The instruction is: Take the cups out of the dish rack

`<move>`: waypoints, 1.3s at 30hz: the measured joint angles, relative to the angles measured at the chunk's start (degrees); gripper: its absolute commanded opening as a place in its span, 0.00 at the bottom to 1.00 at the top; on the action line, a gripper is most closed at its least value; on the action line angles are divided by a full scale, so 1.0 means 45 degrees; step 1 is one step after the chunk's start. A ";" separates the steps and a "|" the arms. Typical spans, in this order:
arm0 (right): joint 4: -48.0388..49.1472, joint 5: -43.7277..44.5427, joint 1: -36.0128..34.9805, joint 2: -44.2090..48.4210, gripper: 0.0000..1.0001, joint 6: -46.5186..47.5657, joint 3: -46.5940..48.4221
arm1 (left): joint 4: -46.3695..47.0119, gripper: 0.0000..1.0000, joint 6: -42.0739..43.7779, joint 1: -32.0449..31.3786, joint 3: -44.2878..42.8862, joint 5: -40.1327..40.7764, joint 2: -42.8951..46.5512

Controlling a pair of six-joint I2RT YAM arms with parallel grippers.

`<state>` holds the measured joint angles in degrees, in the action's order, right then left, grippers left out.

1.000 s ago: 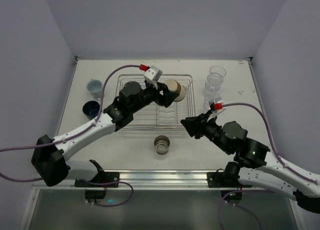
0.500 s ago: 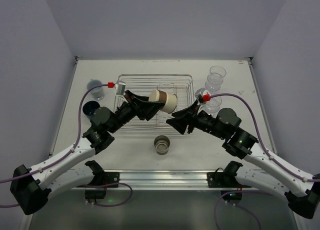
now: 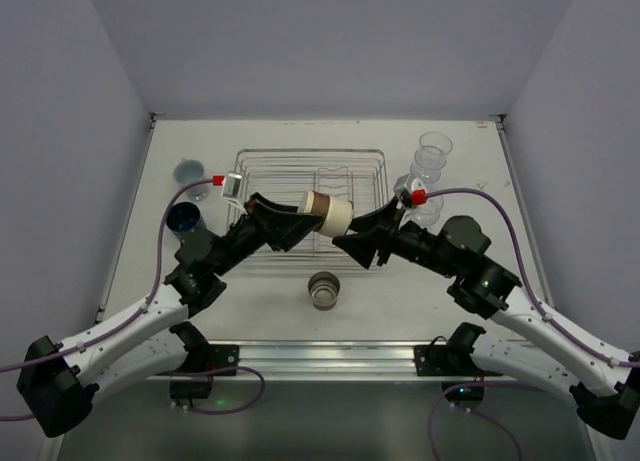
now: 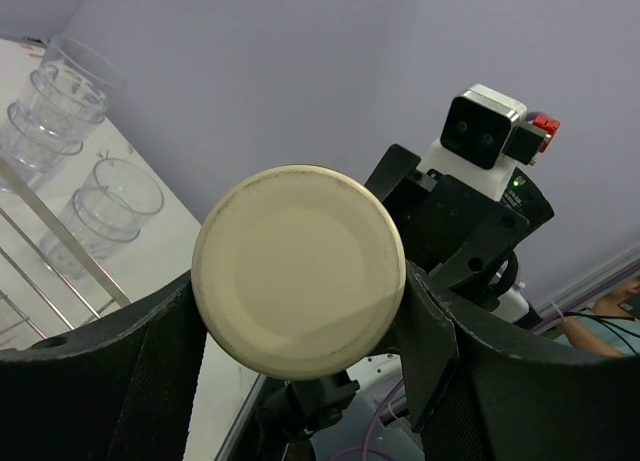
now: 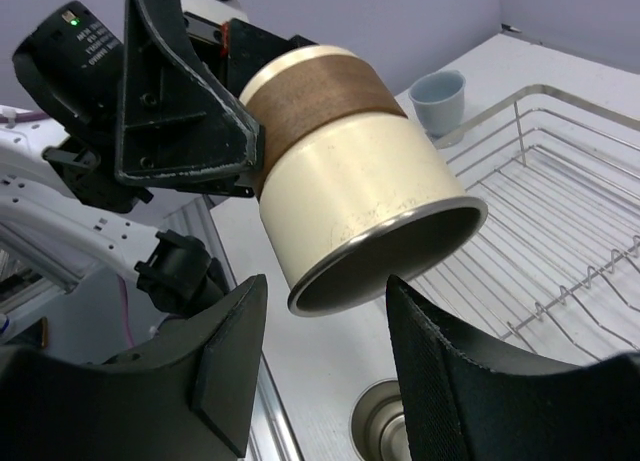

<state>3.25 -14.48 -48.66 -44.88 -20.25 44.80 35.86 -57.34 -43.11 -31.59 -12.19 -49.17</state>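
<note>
My left gripper point(image 3: 318, 214) is shut on a cream cup with a brown band point(image 3: 330, 215) and holds it on its side in the air over the front edge of the dish rack point(image 3: 300, 171). The left wrist view shows the cup's base point(image 4: 300, 271) between the fingers. My right gripper point(image 3: 366, 233) is open and faces the cup's mouth. In the right wrist view the cup's rim point(image 5: 390, 251) hangs just ahead of the open right gripper point(image 5: 325, 356), not touching. A steel cup point(image 3: 323, 289) stands on the table below.
A dark blue cup point(image 3: 183, 219) and a pale blue cup point(image 3: 190, 172) stand left of the rack. Clear tumblers point(image 3: 432, 153) stand stacked to its right, with another stack point(image 3: 424, 196) behind the right arm. The two arms meet over the rack's front.
My left gripper has carried the cream cup from over the rack toward its front edge. The right gripper has moved in to the left and now faces the cup's mouth.
</note>
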 measured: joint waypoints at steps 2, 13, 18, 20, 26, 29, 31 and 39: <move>0.0151 -0.0058 0.0000 0.0000 0.53 0.0029 0.0049 | 0.0160 0.26 -0.0253 0.0000 0.0126 -0.0063 0.0000; 0.2356 -0.1530 0.0000 -0.1287 0.42 -0.0510 0.0253 | 0.2312 0.27 -0.1661 -0.0034 0.0661 -0.0442 -0.0656; 0.3240 -0.2030 0.0058 -0.1661 0.28 -0.0947 0.0175 | 0.2705 0.32 -0.1797 -0.0044 0.0763 -0.0452 -0.0617; 0.3687 -0.2210 0.0058 -0.1700 0.13 -0.1219 0.0083 | 0.2875 0.37 -0.1802 -0.0039 0.0806 -0.0403 -0.0597; 0.4522 -0.2657 0.0049 -0.1753 0.00 -0.1608 -0.0141 | 0.2841 0.79 -0.1734 -0.0044 0.0850 -0.0403 -0.0423; 0.4265 -0.2482 0.0058 -0.1651 0.00 -0.1690 -0.0204 | 0.1243 0.96 -0.0515 -0.0097 0.0539 -0.0170 -0.0068; 0.3745 -0.2234 0.0068 -0.1472 0.00 -0.1685 -0.0204 | -0.0034 1.00 0.0442 -0.0107 0.0194 0.0160 0.0160; 0.1078 -0.1613 0.0073 -0.0967 0.00 -0.1467 0.0126 | -0.4337 1.00 0.3541 -0.0170 -0.1180 0.1982 0.1452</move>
<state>8.10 -21.74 -48.34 -49.23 -26.85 45.36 16.34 -41.41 -43.88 -36.91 -3.27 -42.63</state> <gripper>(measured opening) 0.150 0.997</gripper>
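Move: The cream cup with the brown band is still in the left fingers, its middle about 3 cm to their right and its open rim towards the right hand. From the right hand, the cup's middle lies about 5 cm left, 2 cm ahead and 4 cm up. The metal cup stands some 30 cm below, about 4 cm back and 2 cm right of the left hand. The dish rack's middle is roughly 18 cm ahead of the left hand, near table height. Up and to its left, about 4 cm each way, the right hand brings its half-open fingers onto the cup's rim and closes on the wall, one finger inside and one outside, then sinks about 3 cm. The left hand eases slightly back and up with the cup, then opens fully, dips and goes forward, and draws off to its left. ##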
